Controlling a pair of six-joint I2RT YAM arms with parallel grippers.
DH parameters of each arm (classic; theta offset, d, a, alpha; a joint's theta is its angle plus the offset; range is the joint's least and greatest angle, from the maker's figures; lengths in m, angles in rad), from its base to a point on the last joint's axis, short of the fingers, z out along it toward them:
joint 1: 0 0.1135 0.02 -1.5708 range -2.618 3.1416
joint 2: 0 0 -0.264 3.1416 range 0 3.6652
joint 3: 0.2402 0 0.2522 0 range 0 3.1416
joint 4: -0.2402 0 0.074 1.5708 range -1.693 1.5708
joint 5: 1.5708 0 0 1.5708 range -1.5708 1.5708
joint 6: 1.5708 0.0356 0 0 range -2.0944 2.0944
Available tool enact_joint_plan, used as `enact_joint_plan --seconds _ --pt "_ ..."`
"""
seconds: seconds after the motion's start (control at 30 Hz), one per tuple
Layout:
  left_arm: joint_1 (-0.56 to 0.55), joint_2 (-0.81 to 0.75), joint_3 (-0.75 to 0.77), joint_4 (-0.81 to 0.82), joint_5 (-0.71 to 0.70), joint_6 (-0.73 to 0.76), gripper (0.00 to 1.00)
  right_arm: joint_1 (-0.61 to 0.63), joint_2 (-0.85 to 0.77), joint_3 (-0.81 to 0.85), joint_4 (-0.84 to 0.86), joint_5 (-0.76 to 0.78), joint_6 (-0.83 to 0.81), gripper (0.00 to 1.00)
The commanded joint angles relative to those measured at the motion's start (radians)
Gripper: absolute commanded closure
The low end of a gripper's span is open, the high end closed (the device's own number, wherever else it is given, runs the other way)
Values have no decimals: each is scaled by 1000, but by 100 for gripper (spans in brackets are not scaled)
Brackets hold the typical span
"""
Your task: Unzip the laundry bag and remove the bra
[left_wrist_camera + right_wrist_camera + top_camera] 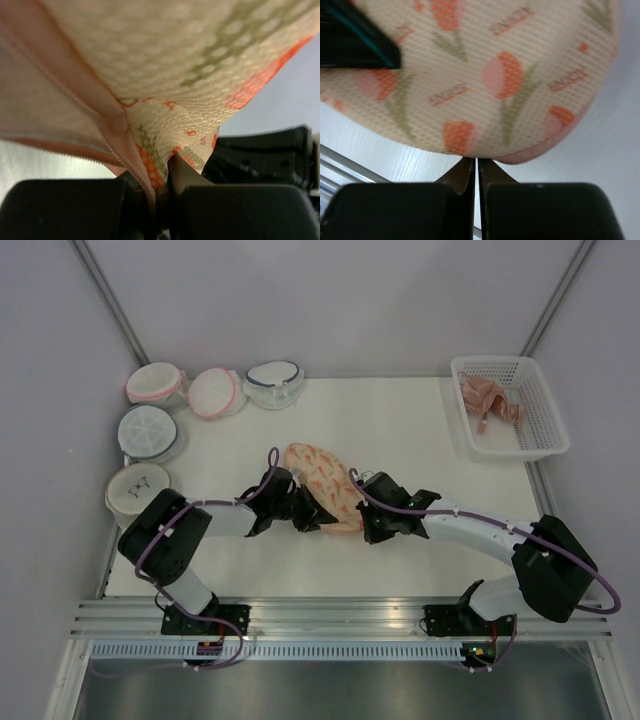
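The laundry bag point(322, 483), cream-peach with orange tulip print, lies mid-table between both arms. My left gripper point(308, 516) is at its near left edge. In the left wrist view that gripper point(162, 172) is shut on a fold of the laundry bag point(165, 75) right beside the pink zip tape point(131, 155). My right gripper point(368, 512) is at the bag's near right end. Its jaws point(476, 164) are shut, and their tips touch the lower edge of the laundry bag point(485, 75) with nothing seen between them. The bra is hidden.
Several round mesh bags with coloured rims sit at the back left: one point(155, 383), another point(215, 392), a third point(275, 383), more along the left edge point(148, 430). A white basket point(535, 415) at the back right holds a peach-pink garment point(488, 400).
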Motion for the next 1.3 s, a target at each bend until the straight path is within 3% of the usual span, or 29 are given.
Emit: enact_joint_plan --seconds 0.0,0.33,0.83,0.97,1.1,1.2,1.27 --pt "0 -111 30 -347 94 348 98 -71 31 14 -37 190 11 100" --pt "31 -156 71 -582 143 556 98 -101 49 17 -30 233 -11 100" --pt "42 -112 200 -619 237 726 98 -137 97 31 15 246 -34 100" --pt "42 -50 251 -645 286 755 98 -137 77 32 70 42 -101 100" --pt "42 -42 246 -664 285 789 98 -137 -9 3 139 -260 -152 100" --pt "43 -38 243 -685 291 827 98 -136 -72 -12 162 -410 -156 100" --pt "43 -30 245 -691 315 840 98 -128 -78 -3 150 -429 -162 100"
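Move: My left hand already pinches the laundry bag's pink zip edge, and my shut right fingers are at the bag's near right edge, on the zipper pull. The pull is about 7 cm to the right of my left hand and 3 cm nearer, at about the same height. The middle of the bag lies some 9 cm ahead of my left hand and 2 cm to its left, slightly lower; from my right hand it is about 12 cm ahead and 9 cm to the left. I keep both grips and work the bag between them: my left hand draws the pinched edge about 4 cm left and 4 cm back, away from the right, then hovers there while turning some 30 degrees clockwise. My right hand tugs right, forward and down by about 5 cm, lingers, then swings back up and left almost to where it began, still shut on the pull. ##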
